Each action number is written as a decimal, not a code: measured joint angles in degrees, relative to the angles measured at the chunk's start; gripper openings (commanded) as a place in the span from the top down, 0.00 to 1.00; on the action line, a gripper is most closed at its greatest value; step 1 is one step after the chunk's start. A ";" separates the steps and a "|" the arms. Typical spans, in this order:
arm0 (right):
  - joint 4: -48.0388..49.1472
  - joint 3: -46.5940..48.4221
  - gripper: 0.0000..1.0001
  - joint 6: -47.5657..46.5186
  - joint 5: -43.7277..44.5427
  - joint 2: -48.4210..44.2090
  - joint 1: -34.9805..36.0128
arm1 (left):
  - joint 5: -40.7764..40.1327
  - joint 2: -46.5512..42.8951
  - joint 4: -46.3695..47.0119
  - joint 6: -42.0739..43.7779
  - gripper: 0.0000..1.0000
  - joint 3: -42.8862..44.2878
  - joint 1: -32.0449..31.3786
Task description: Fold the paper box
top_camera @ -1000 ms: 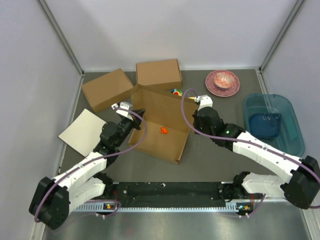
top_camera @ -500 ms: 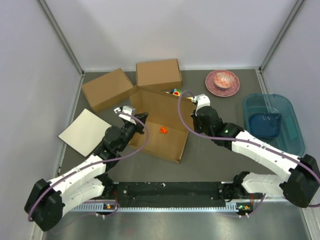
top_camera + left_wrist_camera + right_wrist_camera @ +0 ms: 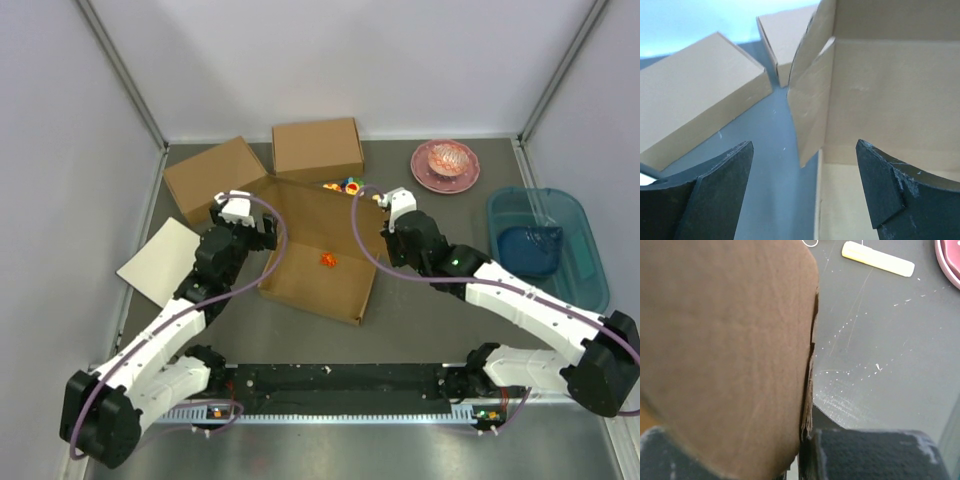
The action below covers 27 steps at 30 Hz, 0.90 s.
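Note:
The paper box (image 3: 320, 250) lies open in the middle of the table, a brown cardboard tray with its back panel raised. My left gripper (image 3: 262, 232) stands open just off the box's left rear corner. In the left wrist view the gripper (image 3: 805, 192) holds nothing, and a loose side flap (image 3: 810, 110) hangs ahead of the gap between its fingers. My right gripper (image 3: 385, 225) is at the box's right rear corner. In the right wrist view this gripper (image 3: 807, 450) is shut on a cardboard flap (image 3: 725, 355) of the box.
Two formed brown boxes (image 3: 214, 178) (image 3: 317, 148) stand behind the paper box. An off-white board (image 3: 160, 262) lies at the left. A pink plate (image 3: 445, 164) and a teal tub (image 3: 546, 245) are at the right. Small coloured bits (image 3: 348, 186) lie behind the box, an orange one (image 3: 327, 259) inside.
My left gripper has opened, let go of the box's left side and drawn back to the left. The right gripper has stayed shut on the right flap.

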 measured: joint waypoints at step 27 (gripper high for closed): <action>-0.81 0.07 1.00 -3.02 -4.13 -0.72 -0.02 | 25.83 19.93 5.38 7.28 0.57 6.08 10.12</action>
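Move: The left hand, open, goes for the lid's left side flap, roughly 8 cm ahead, 3 cm to its right and some 4 cm lower. The standing lid panel is about 8 cm ahead, 14 cm right and 6 cm below; the orange toy in the box lies 5 cm ahead, 14 cm right and 20 cm down; the left carton is about 22 cm ahead, 11 cm left and 19 cm down. From the right hand, that left flap is some 8 cm ahead, 25 cm left and 2 cm higher. With the right fingers still shut on the lid's right flap and easing back and left barely a centimetre, the left hand brings its open fingers astride the left flap: first about 6 cm down, then some 5 cm forward and a little right. Its wrist swings clockwise roughly 15 degrees as the fingers begin to close around the flap; a touch can't be made out. ##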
